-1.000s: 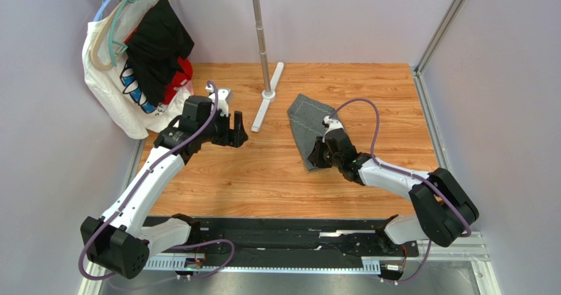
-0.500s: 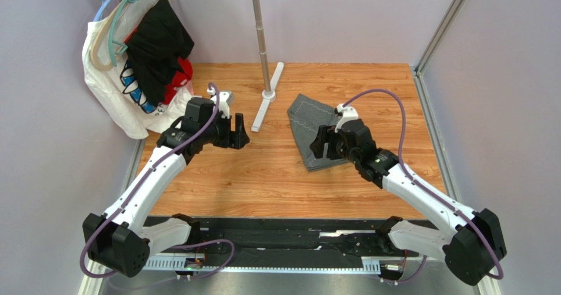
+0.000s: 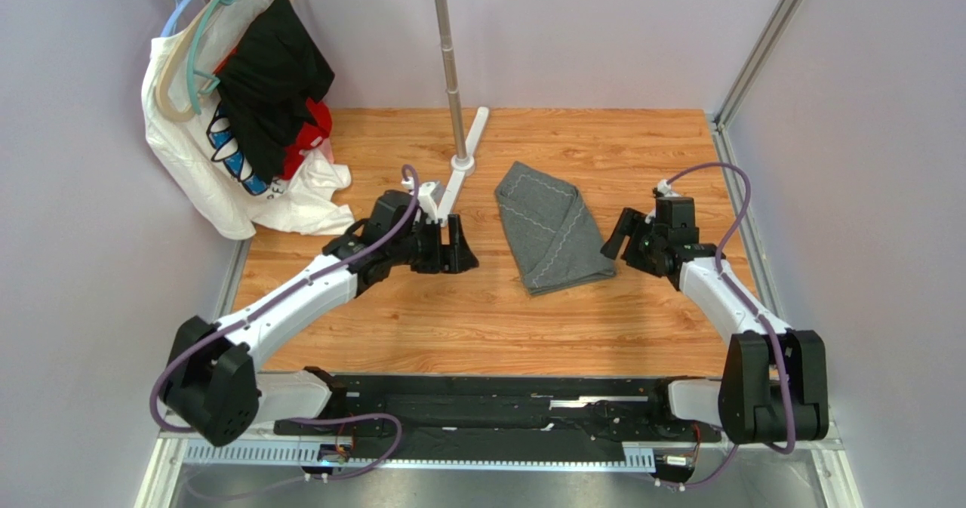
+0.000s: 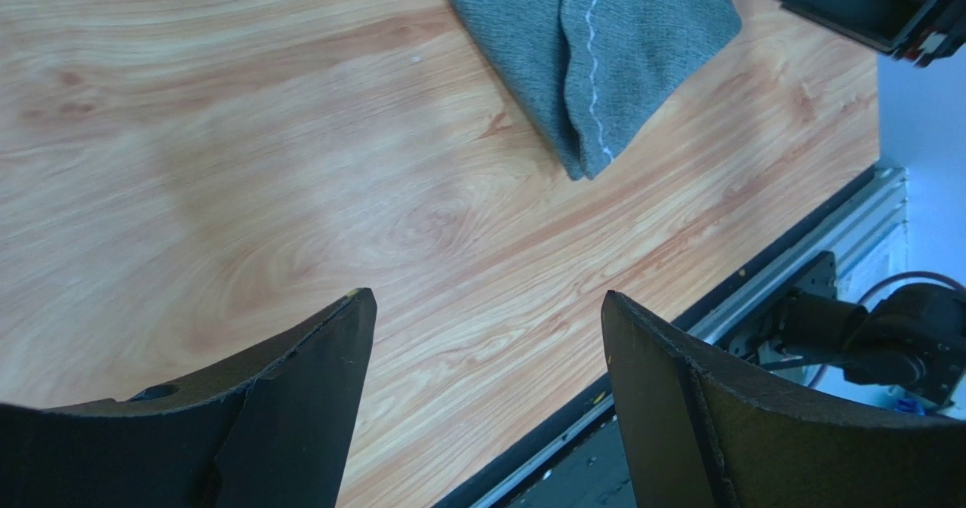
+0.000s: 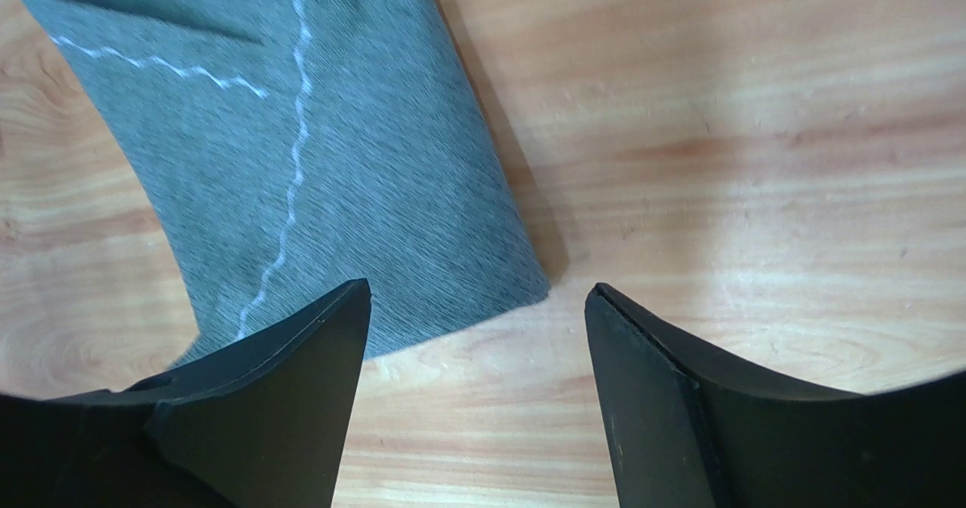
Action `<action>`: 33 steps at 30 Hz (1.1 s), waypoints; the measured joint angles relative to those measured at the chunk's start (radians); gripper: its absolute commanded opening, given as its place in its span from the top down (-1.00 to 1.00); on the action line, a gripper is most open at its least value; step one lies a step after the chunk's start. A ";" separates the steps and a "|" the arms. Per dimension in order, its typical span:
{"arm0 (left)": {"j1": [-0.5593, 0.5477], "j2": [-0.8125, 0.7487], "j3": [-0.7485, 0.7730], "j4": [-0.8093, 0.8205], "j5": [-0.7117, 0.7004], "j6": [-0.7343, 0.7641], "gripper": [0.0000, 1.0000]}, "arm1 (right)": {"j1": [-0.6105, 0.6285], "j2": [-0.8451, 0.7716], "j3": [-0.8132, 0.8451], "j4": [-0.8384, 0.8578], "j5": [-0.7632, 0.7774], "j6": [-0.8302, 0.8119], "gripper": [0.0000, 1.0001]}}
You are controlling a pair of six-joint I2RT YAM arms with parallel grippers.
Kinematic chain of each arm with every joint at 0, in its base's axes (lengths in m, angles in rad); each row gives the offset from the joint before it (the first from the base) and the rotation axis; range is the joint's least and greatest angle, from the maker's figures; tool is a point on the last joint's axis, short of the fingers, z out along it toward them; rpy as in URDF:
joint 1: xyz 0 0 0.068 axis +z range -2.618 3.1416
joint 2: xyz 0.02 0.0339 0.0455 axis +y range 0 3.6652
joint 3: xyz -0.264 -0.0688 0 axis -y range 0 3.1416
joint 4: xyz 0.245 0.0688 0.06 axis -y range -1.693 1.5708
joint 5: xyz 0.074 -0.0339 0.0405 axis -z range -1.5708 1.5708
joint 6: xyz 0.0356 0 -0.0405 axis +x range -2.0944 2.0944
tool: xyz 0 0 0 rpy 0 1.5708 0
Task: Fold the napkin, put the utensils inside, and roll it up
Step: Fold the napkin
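Note:
The napkin [image 3: 550,231] is a dark grey cloth with a pale stitched line, lying folded on the wooden table right of centre. My left gripper [image 3: 462,248] hangs open just left of it, over bare wood. In the left wrist view the napkin's [image 4: 612,44] corner lies ahead of the left gripper [image 4: 488,297]. My right gripper [image 3: 619,236] stands open just right of the napkin, apart from it. In the right wrist view the napkin [image 5: 306,157] lies ahead and to the left of the right gripper [image 5: 477,290]. No utensils are in view.
White, black and red clothes on hangers [image 3: 244,89] fill the back left corner. A metal pole [image 3: 450,66] rises from a white base [image 3: 463,168] to the left of the napkin's far end. A black rail [image 3: 488,401] runs along the near edge, and grey walls close both sides.
My right gripper has opened, let go of the napkin and drawn back to the right. My left arm has swung right, toward the napkin's left side.

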 measured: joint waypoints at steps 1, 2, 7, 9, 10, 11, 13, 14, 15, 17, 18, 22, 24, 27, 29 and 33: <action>-0.015 0.027 -0.001 0.030 0.002 -0.021 -0.64 | -0.021 0.009 -0.018 0.005 -0.028 0.002 -0.46; -0.029 0.054 -0.002 0.060 0.003 -0.042 -0.64 | -0.034 0.016 -0.032 0.009 -0.045 0.005 -0.45; -0.084 0.176 -0.011 0.202 0.018 -0.129 -0.63 | -0.092 0.064 -0.089 0.040 -0.129 0.029 -0.40; -0.103 0.218 -0.014 0.249 0.023 -0.161 -0.63 | -0.118 0.087 -0.106 0.070 -0.165 0.040 -0.39; -0.110 0.234 -0.014 0.264 0.026 -0.172 -0.62 | -0.127 0.098 -0.113 0.082 -0.179 0.046 -0.37; -0.117 0.250 -0.014 0.283 0.027 -0.185 -0.62 | -0.136 0.109 -0.120 0.098 -0.191 0.051 -0.36; -0.124 0.269 -0.014 0.309 0.029 -0.202 -0.62 | -0.151 0.125 -0.125 0.131 -0.225 0.065 -0.34; -0.124 0.274 -0.014 0.316 0.030 -0.208 -0.62 | -0.157 0.132 -0.126 0.153 -0.237 0.071 -0.33; -0.124 0.275 -0.014 0.321 0.030 -0.211 -0.62 | -0.159 0.137 -0.128 0.166 -0.244 0.075 -0.31; -0.124 0.275 -0.014 0.331 0.029 -0.213 -0.62 | -0.162 0.143 -0.133 0.186 -0.257 0.083 -0.28; -0.124 0.275 -0.014 0.333 0.029 -0.213 -0.62 | -0.162 0.146 -0.135 0.197 -0.262 0.085 -0.24; -0.124 0.275 -0.014 0.333 0.024 -0.212 -0.62 | -0.162 0.163 -0.137 0.221 -0.277 0.093 -0.10; -0.124 0.275 -0.014 0.333 0.024 -0.212 -0.62 | -0.162 0.173 -0.139 0.232 -0.283 0.098 0.02; -0.124 0.275 -0.014 0.333 0.024 -0.212 -0.62 | -0.162 0.185 -0.146 0.251 -0.292 0.106 0.22; -0.124 0.275 -0.014 0.332 0.024 -0.210 -0.62 | -0.163 0.191 -0.152 0.263 -0.298 0.111 0.29; -0.124 0.274 -0.014 0.329 0.009 -0.203 -0.62 | -0.163 0.195 -0.164 0.273 -0.304 0.117 0.45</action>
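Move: Just under the right hand, some 7 cm down and about 1 cm back and 1 cm left, lies the napkin's near right corner; its near left corner is about 6 cm back and 20 cm left of this hand, and its far right corner some 20 cm ahead and 10 cm left. From the left hand, with the table about 13 cm below, the near left corner lies roughly 14 cm right and 1 cm back, the far left corner 21 cm ahead and 7 cm right. Sinking about 6 cm to the napkin's near right corner, the right hand dips back 2 cm and recovers part of that, rolling its left side up by nearly 20 degrees; its open fingers then close well over halfway and pinch the folded edge. The left hand, fingers wide open, swings about 7 cm right and 4 cm down towards the near left corner, then waits above the table. ##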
